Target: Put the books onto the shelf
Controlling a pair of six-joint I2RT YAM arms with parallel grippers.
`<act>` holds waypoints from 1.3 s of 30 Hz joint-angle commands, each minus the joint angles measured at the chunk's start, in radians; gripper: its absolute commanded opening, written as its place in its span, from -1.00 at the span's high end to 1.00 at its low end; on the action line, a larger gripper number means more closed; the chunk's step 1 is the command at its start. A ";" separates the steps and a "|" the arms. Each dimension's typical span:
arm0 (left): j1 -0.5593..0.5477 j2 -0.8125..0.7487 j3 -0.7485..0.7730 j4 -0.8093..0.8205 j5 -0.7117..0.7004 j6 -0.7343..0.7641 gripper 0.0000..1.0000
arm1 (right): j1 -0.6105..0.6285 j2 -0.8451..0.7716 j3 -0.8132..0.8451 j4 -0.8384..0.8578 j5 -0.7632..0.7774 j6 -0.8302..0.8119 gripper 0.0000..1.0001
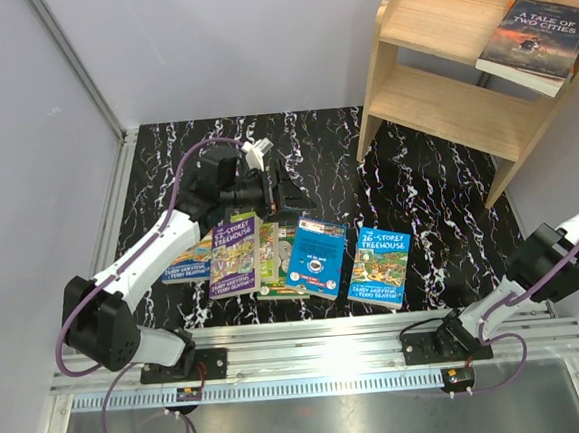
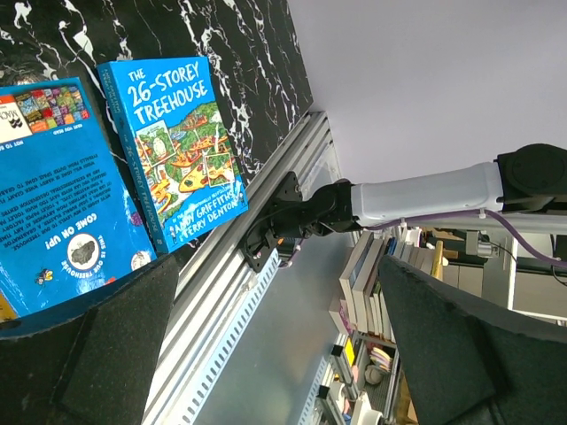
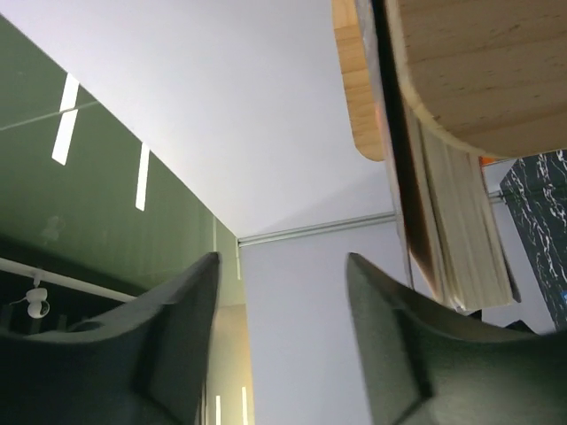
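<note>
The light wooden shelf [image 1: 430, 95] stands at the back right. A dark book, "A Tale of Two Cities [image 1: 536, 39]", lies flat on its upper tier, overhanging the front edge. Several books lie on the black marbled table: a purple one [image 1: 235, 253], a green one [image 1: 271, 260], a blue one with its back cover up [image 1: 316, 258] and "26-Storey Treehouse" [image 1: 380, 268]. My left gripper [image 1: 277, 189] hovers open just behind them, holding nothing; its wrist view shows the "26-Storey Treehouse" book [image 2: 173, 146]. My right gripper [image 3: 283, 328] is open and empty beside the dark book's page edge [image 3: 452, 230].
Another book [image 1: 188, 267] lies partly under my left arm. Grey walls close in the table at the back and left. A metal rail [image 1: 320, 349] runs along the near edge. The right arm [image 1: 559, 260] rises along the right side toward the shelf.
</note>
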 commanded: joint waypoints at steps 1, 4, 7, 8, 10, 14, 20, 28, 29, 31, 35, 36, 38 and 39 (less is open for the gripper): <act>0.001 0.000 0.024 -0.009 0.032 0.026 -0.97 | -0.117 -0.068 -0.007 0.279 0.188 -0.041 -0.19; 0.001 -0.005 0.007 -0.007 0.031 0.026 -0.97 | -0.103 -0.126 -0.047 0.498 0.195 0.056 0.30; 0.002 -0.002 0.001 0.002 0.032 0.022 -0.97 | -0.007 -0.137 0.046 0.359 0.188 -0.072 0.61; 0.001 0.000 0.002 0.004 0.037 0.020 -0.97 | 0.035 -0.149 0.059 0.291 0.197 -0.136 0.71; 0.001 0.006 0.007 0.007 0.038 0.018 -0.97 | 0.198 -0.203 0.015 0.077 0.274 -0.340 0.85; 0.001 0.012 0.025 -0.006 0.040 0.021 -0.97 | 0.381 -0.358 -0.326 0.054 0.404 -0.453 0.98; 0.001 0.000 0.031 -0.035 0.034 0.032 -0.97 | 0.508 -0.389 -0.532 0.019 0.533 -0.611 1.00; 0.001 -0.034 0.013 -0.062 0.009 0.043 -0.97 | 0.509 -0.300 -0.452 0.016 0.604 -0.637 1.00; 0.001 -0.034 0.012 -0.062 0.006 0.043 -0.97 | 0.509 -0.284 -0.441 0.015 0.609 -0.640 1.00; 0.001 -0.038 0.005 -0.064 0.002 0.044 -0.97 | 0.509 -0.277 -0.429 0.028 0.621 -0.634 1.00; 0.001 -0.037 -0.001 -0.058 -0.007 0.040 -0.98 | 0.509 -0.232 -0.372 -0.037 0.653 -0.662 1.00; 0.001 -0.035 -0.002 -0.058 -0.008 0.038 -0.97 | 0.508 -0.228 -0.347 -0.050 0.673 -0.669 1.00; 0.001 -0.032 -0.001 -0.056 -0.012 0.038 -0.97 | 0.505 -0.212 -0.334 -0.060 0.690 -0.682 1.00; 0.001 -0.031 -0.001 -0.055 -0.012 0.038 -0.97 | 0.500 -0.209 -0.325 -0.061 0.699 -0.679 1.00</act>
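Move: A Tale of Two Cities, which lies askew on the top shelf, has its middle about 11 cm ahead of the right hand, some 5 cm left and 9 cm below. The orange Treehouse book lies directly under it, about 12 cm below the hand. The shelf top's bare left part starts beyond the book, with its middle roughly 17 cm ahead, 16 cm left and 14 cm below the hand. From the left hand, A Tale of Two Cities is about 20 cm ahead, 43 cm right and 19 cm up. The right hand's shut fingertips come up against the near edge of A Tale of Two Cities, by its left corner, and push it deeper onto the shelf. On the way there, the hand rises 4 cm as the fingers close, swings some 17 cm left and drops about 12 cm. It then presses forward, easing back right, rolled about 35 degrees left side down. ##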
